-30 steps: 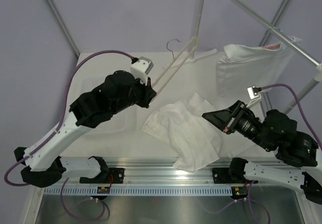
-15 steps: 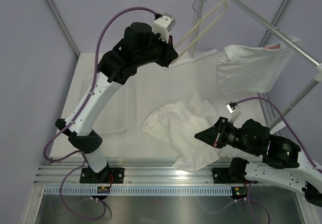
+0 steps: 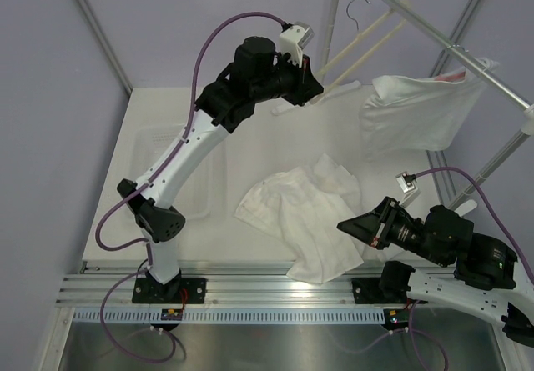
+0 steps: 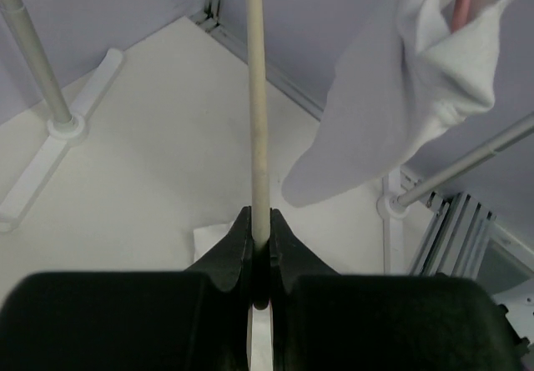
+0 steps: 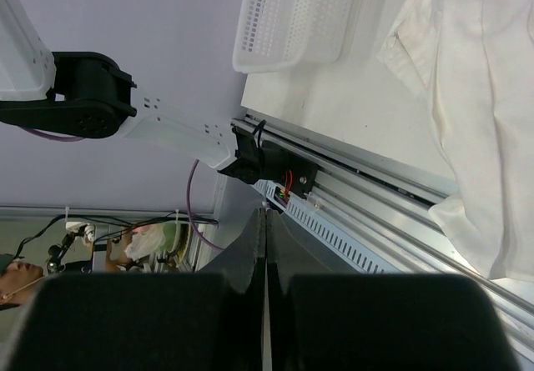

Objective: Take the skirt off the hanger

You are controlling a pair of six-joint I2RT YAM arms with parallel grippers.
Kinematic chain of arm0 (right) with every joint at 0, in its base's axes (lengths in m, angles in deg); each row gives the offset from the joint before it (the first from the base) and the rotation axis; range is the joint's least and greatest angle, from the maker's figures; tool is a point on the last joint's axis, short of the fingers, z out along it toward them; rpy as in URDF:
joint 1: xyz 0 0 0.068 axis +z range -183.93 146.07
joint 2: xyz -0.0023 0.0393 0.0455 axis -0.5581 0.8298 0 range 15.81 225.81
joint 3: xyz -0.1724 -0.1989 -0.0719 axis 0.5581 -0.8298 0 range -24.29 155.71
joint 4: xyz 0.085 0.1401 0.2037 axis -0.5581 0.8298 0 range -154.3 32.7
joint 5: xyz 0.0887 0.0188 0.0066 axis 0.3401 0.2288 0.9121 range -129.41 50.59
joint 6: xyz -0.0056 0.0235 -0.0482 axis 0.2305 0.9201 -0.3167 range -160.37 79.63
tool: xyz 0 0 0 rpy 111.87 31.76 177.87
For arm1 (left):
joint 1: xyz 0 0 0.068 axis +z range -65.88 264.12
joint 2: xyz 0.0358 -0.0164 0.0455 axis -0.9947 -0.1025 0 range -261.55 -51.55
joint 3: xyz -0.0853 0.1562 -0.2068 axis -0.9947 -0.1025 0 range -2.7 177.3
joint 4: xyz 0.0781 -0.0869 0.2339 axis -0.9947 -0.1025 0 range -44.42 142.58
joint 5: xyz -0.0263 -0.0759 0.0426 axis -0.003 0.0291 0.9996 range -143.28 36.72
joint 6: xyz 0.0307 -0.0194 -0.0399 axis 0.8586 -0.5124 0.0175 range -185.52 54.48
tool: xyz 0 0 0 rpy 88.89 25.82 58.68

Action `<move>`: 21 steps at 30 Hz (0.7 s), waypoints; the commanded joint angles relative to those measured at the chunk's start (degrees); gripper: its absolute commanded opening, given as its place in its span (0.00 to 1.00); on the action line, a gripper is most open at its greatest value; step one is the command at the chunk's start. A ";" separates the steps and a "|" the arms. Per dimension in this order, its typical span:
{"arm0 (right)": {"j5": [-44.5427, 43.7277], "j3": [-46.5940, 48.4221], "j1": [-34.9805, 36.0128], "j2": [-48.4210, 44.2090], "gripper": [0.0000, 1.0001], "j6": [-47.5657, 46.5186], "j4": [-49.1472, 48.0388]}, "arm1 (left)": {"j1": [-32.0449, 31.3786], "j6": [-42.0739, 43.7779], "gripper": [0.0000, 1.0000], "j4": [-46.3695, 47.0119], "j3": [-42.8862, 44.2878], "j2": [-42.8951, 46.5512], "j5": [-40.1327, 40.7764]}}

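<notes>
The white skirt (image 3: pixel 304 213) lies crumpled on the table, off the hanger; it also shows in the right wrist view (image 5: pixel 476 121). The cream hanger (image 3: pixel 363 42) is bare and held high near the metal rack rail, its hook (image 3: pixel 357 8) by the rail. My left gripper (image 3: pixel 315 86) is shut on the hanger's bar (image 4: pixel 258 121), raised far back. My right gripper (image 3: pixel 346 223) is shut and empty, high over the skirt's right edge; its fingertips (image 5: pixel 265 214) touch each other.
A white garment (image 3: pixel 413 112) hangs on the rack rail (image 3: pixel 467 58) at the back right, also in the left wrist view (image 4: pixel 400 87). A white basket (image 5: pixel 292 17) sits at the table's left. The rack post (image 3: pixel 331 25) stands at the back.
My left arm has moved the raised bare hanger slightly up and right to the rack rail. My right arm moved down and slightly toward the near edge.
</notes>
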 commanded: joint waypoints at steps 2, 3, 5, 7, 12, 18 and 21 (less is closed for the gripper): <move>-1.26 0.61 0.33 0.16 0.00 1.30 -1.15 | -0.89 -4.05 0.00 12.16 1.49 -0.84 -1.75; -1.08 0.17 0.33 0.07 0.00 1.47 -1.93 | -1.41 -4.32 0.00 12.95 1.57 -1.19 -1.39; -0.91 -0.27 0.25 -0.11 0.00 1.65 -2.46 | -2.82 -5.63 0.00 15.05 2.36 -2.59 0.01; -0.91 -0.80 0.33 -0.37 0.00 2.09 -3.08 | -3.88 -6.25 0.00 15.51 3.94 -4.08 1.15; -0.55 -1.24 0.25 -1.78 0.00 2.44 -3.52 | -5.90 -8.01 0.00 17.08 7.81 -8.83 2.65; -1.61 -2.12 0.33 -3.97 0.00 3.06 -2.82 | -7.22 -10.03 0.00 19.81 8.17 -10.86 3.53; -1.79 -2.29 0.25 -4.50 0.00 3.32 -3.17 | -7.57 -10.65 0.00 19.73 9.57 -12.44 3.80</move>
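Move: Ahead and to the right of the left hand, which still grips one end of the bare wooden hanger, the rack's rail passes about 14 cm farther out, 18 cm right and 8 cm higher. The skirt still hung there is some 26 cm right, roughly level fore and aft and slightly lower; the removed skirt lies on the table about 12 cm back, 5 cm right and 40 cm down. From the right hand, that stretch of rail is about 40 cm ahead, 5 cm right and 20 cm above. Carrying the bare hanger hook-first up to the rail, the left hand sweeps about 10 cm to the right, towards the hung skirt, rising a centimetre at first and then settling some 3 cm. The fingers keep their closed hold on the hanger's end while the wrist tips them up towards level by nearly 10 degrees. ##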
